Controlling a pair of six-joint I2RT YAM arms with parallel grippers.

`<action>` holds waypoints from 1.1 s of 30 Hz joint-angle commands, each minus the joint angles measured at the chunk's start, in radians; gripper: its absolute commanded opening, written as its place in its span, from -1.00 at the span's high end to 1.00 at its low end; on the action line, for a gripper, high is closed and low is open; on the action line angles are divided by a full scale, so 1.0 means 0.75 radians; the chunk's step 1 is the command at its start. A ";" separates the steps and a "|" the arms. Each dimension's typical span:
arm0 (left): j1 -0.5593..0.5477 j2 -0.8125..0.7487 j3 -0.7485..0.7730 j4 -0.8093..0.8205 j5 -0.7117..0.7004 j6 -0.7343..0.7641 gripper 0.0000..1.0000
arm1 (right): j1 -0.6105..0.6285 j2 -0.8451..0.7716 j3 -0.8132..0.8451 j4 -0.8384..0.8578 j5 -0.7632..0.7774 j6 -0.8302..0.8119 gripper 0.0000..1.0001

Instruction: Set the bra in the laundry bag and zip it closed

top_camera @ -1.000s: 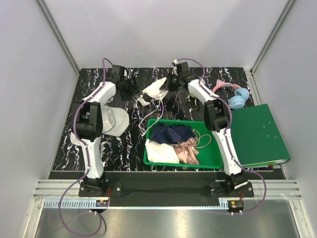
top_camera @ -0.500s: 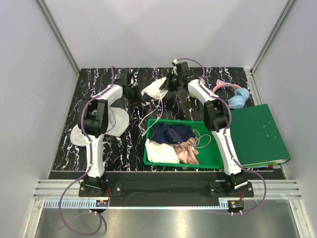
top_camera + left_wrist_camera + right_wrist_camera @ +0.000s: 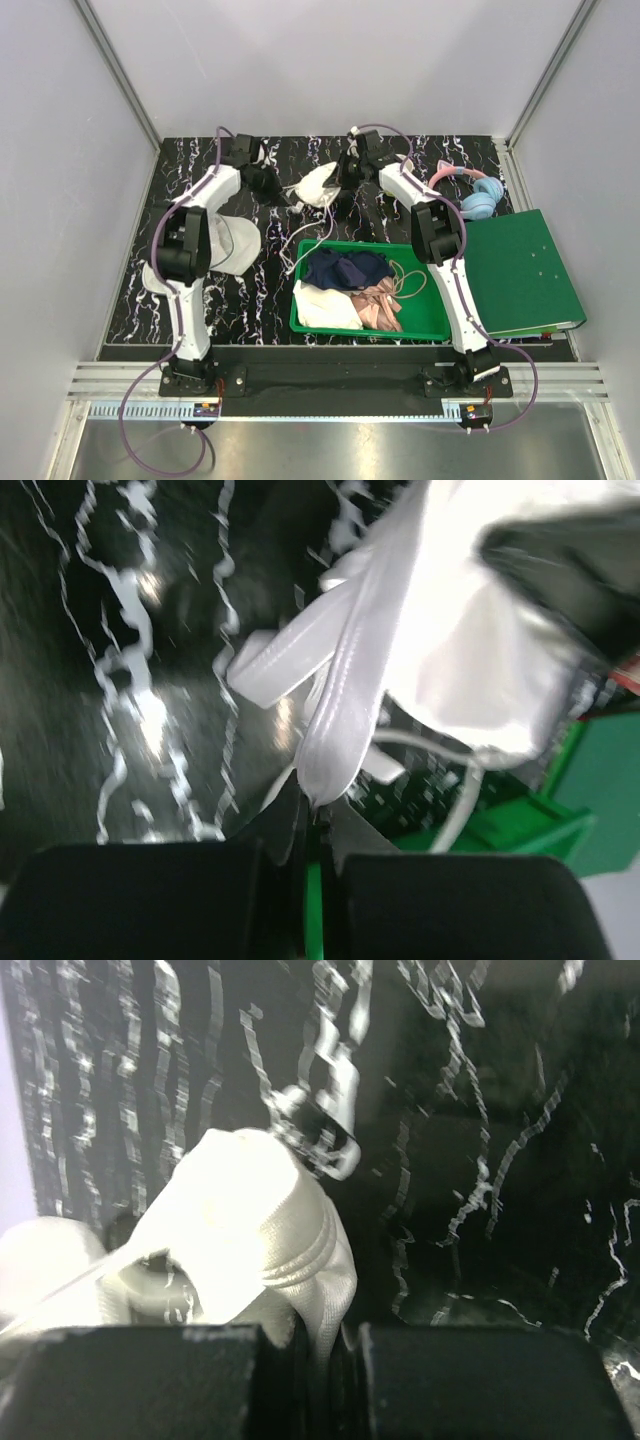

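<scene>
The cream-white bra (image 3: 318, 185) hangs above the far middle of the table, stretched between both grippers. My left gripper (image 3: 284, 195) is shut on its left edge; in the left wrist view the jaws (image 3: 316, 808) pinch a folded satin band of the bra (image 3: 430, 650). From the other side my right gripper (image 3: 338, 190) is shut on the bra, with fabric (image 3: 250, 1230) bunched between its jaws (image 3: 325, 1335). A thin strap dangles toward the bin. The white mesh laundry bag (image 3: 232, 245) lies open at the left, partly hidden behind my left arm.
A green bin (image 3: 432, 322) with dark blue, cream and pink-beige garments sits at the front centre, also seen in the left wrist view (image 3: 590, 770). A green binder (image 3: 520, 270) lies at the right. Pink and blue headphones (image 3: 478, 198) rest at the back right.
My left gripper has reached the bra's left edge and closed on it. The right gripper has kept its hold; the bra has shifted slightly to the right.
</scene>
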 commanded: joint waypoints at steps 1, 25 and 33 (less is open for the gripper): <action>0.004 -0.248 -0.044 -0.010 0.128 -0.045 1.00 | 0.007 -0.101 -0.060 0.018 -0.007 -0.047 1.00; -0.041 0.175 0.203 0.321 0.116 -0.522 1.00 | 0.061 -0.191 -0.295 0.090 -0.077 0.096 0.73; -0.051 0.251 0.256 0.336 0.097 -0.524 0.97 | 0.038 -0.249 -0.302 0.002 -0.032 0.121 0.17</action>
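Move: The left hand has the bra's strap end pinched; the bunched body of the bra lies about 6 cm ahead of it, 7 cm to its right and some 4 cm lower. From this left hand, the laundry bag lies about 12 cm back and 14 cm left, the green bin's middle roughly 23 cm back and 16 cm right. The right hand grips the bra, its body about 3 cm to that hand's left, level fore and aft; the yellow mug is around 16 cm to its right, 2 cm farther out. Keeping its pinch on the strap end, the left hand lifts about 8 cm, then swings forward, right and back down over the bra's body towards the right hand, ending about 5 cm forward and 5 cm right, with its wrist turned some 20 degrees. Meanwhile the right hand, still gripping, draws the bra back about 5 cm, sinks slightly, and finally opens its fingers about a third of their range around the cloth. ##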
